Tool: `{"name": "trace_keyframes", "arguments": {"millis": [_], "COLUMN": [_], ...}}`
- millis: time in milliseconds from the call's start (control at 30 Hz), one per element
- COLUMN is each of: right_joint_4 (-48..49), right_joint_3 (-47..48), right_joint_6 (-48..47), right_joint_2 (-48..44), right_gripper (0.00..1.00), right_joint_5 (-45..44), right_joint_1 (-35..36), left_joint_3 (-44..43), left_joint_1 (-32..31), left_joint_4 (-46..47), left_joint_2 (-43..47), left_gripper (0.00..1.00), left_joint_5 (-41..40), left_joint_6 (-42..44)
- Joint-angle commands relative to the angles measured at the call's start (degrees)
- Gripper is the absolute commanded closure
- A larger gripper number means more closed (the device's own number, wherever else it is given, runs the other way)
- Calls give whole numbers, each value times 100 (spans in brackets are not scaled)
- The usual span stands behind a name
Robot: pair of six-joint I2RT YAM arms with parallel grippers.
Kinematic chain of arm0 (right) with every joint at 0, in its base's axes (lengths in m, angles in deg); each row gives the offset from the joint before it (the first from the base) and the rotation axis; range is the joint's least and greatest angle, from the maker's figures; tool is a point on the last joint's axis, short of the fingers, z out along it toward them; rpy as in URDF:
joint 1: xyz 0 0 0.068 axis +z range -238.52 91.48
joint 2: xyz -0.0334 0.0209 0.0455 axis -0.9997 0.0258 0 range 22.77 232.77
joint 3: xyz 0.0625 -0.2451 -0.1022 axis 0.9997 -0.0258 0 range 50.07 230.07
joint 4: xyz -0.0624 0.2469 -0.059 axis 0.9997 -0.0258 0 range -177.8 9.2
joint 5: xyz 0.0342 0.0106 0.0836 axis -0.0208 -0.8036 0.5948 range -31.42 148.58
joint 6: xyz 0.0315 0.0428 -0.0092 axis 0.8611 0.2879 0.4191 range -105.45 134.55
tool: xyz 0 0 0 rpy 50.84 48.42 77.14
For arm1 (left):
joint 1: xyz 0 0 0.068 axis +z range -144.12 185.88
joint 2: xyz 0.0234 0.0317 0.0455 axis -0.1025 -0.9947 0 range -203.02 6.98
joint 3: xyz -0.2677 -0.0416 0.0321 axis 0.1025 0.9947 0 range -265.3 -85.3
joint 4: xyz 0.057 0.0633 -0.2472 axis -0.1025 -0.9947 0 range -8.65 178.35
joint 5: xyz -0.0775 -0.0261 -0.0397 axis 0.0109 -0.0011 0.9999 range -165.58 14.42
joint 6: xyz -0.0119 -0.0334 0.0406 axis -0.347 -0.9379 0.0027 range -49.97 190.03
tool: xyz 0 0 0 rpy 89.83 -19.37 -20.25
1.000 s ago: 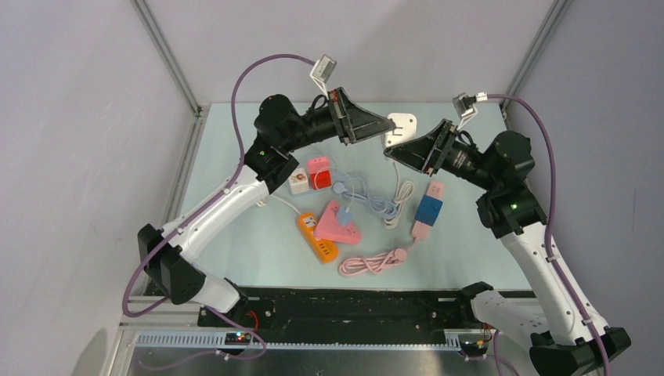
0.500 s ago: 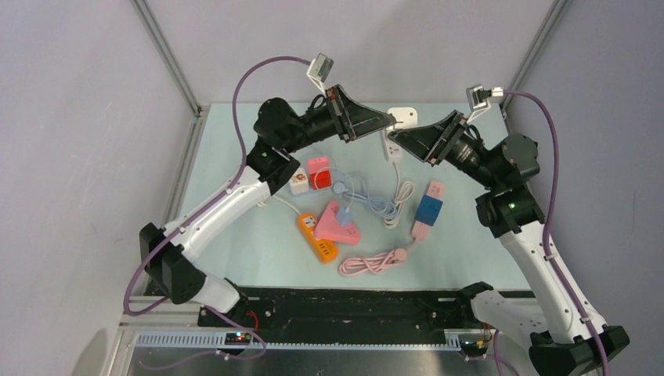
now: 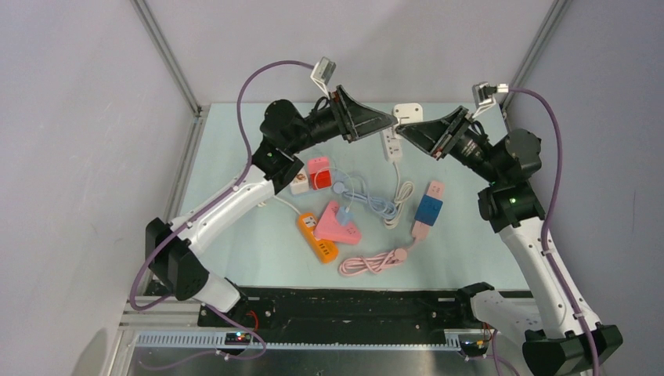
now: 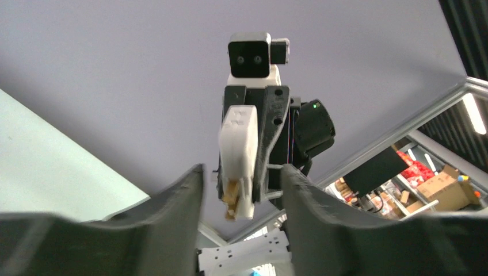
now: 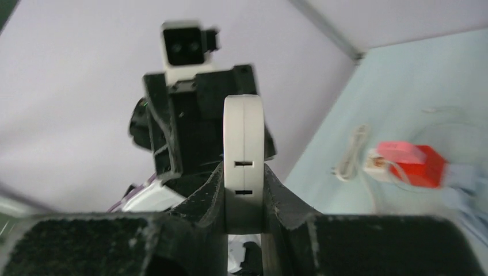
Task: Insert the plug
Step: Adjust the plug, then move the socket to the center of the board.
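The plug (image 3: 408, 114) is a flat white block with rounded corners, raised above the back of the table. My right gripper (image 3: 407, 129) is shut on it. In the right wrist view the plug (image 5: 243, 132) stands edge-on between the right gripper's (image 5: 243, 175) pressed fingers, two slots showing. Seen from the left wrist, the plug (image 4: 239, 144) has brass prongs at its lower end. My left gripper (image 4: 241, 172) is open, its fingers apart on either side and not touching it; its tip (image 3: 390, 121) is just left of the plug. A white power strip (image 3: 391, 146) lies on the table below.
On the mat lie a red-pink cube (image 3: 318, 171), a small white cube (image 3: 298, 182), an orange strip (image 3: 317, 237), a pink triangular socket (image 3: 338, 223), a blue-pink adapter (image 3: 428, 207), and pale blue (image 3: 368, 200) and pink (image 3: 372, 262) cables. Frame posts stand at the back corners.
The left gripper has opened and let go of the plug. The right gripper has closed on it and moved it a little up and back.
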Motion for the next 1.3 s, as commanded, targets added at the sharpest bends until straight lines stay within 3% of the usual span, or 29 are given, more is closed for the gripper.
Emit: {"name": "trace_keyframes", "arguments": {"millis": [0, 133, 267, 367, 567, 800, 867, 933, 1033, 1133, 1267], "right_joint_4": [-1237, -2788, -3999, -4296, -4498, -4469, -4420, -4353, -4286, -4339, -4298], "right_joint_3": [25, 24, 24, 19, 21, 21, 23, 24, 27, 24, 29], "right_joint_6": [-428, -1116, -1515, -1709, -1878, -1923, -1905, -1894, -1893, -1853, -1895], "right_joint_2": [-288, -447, -510, -488, -393, -214, -156, -92, 90, 498, 916], "right_gripper": [100, 100, 100, 100, 100, 100, 100, 100, 100, 100, 100], "right_joint_5": [-314, -956, -1857, -2196, -2130, -1882, -1847, -1800, -1718, -1681, -2184], "right_joint_1": [-694, -1362, -1771, -1795, -1857, -1966, -1983, -1990, -1991, -1896, -1432], "left_joint_3": [501, 287, -444, -1311, -2382, -2408, -2252, -2092, -1804, -1343, -686], "left_joint_1": [103, 58, -153, -475, -734, -852, -883, -891, -903, -961, -1025], "left_joint_4": [10, -1270, -2632, -3597, -4168, -4421, -4454, -4498, -4520, -4513, -4513], "left_joint_2": [33, -567, -1833, -2648, -4104, -4621, -4614, -4596, -4475, -4238, -3819], "left_gripper": [34, 40, 37, 34, 37, 40, 44, 55, 80, 98, 100], "left_joint_5": [-321, -904, -1733, -2341, -2799, -2668, -2693, -2690, -2523, -2426, -2110], "left_joint_6": [876, 1866, 2464, 2871, 3300, 3653, 3792, 3886, 4126, 4609, 4989]}}
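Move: Some 44 cm below the empty left hand lies the bundled white cord, about 6 cm ahead and 7 cm to its right. From that hand, the blue cord is 4 cm ahead and 1 cm right, the blue plug on the pink strip 3 cm ahead and 13 cm right. For the right hand, holding the white plug, the white strip is roughly 21 cm ahead, 4 cm right and 43 cm down; the blue plug is 3 cm ahead, 11 cm right. Leaving the white plug in the right hand's grip, the open left hand plunges about 44 cm to the bundled white cord, veering forward and right while its fingers swing some 60 degrees downward; it then pinches the bundle, easing back 2–3 cm as it closes. The right hand keeps the plug and swings about 15 cm right, sinks 20 cm and moves slightly forward, tipping its fingers down and turning clockwise. ##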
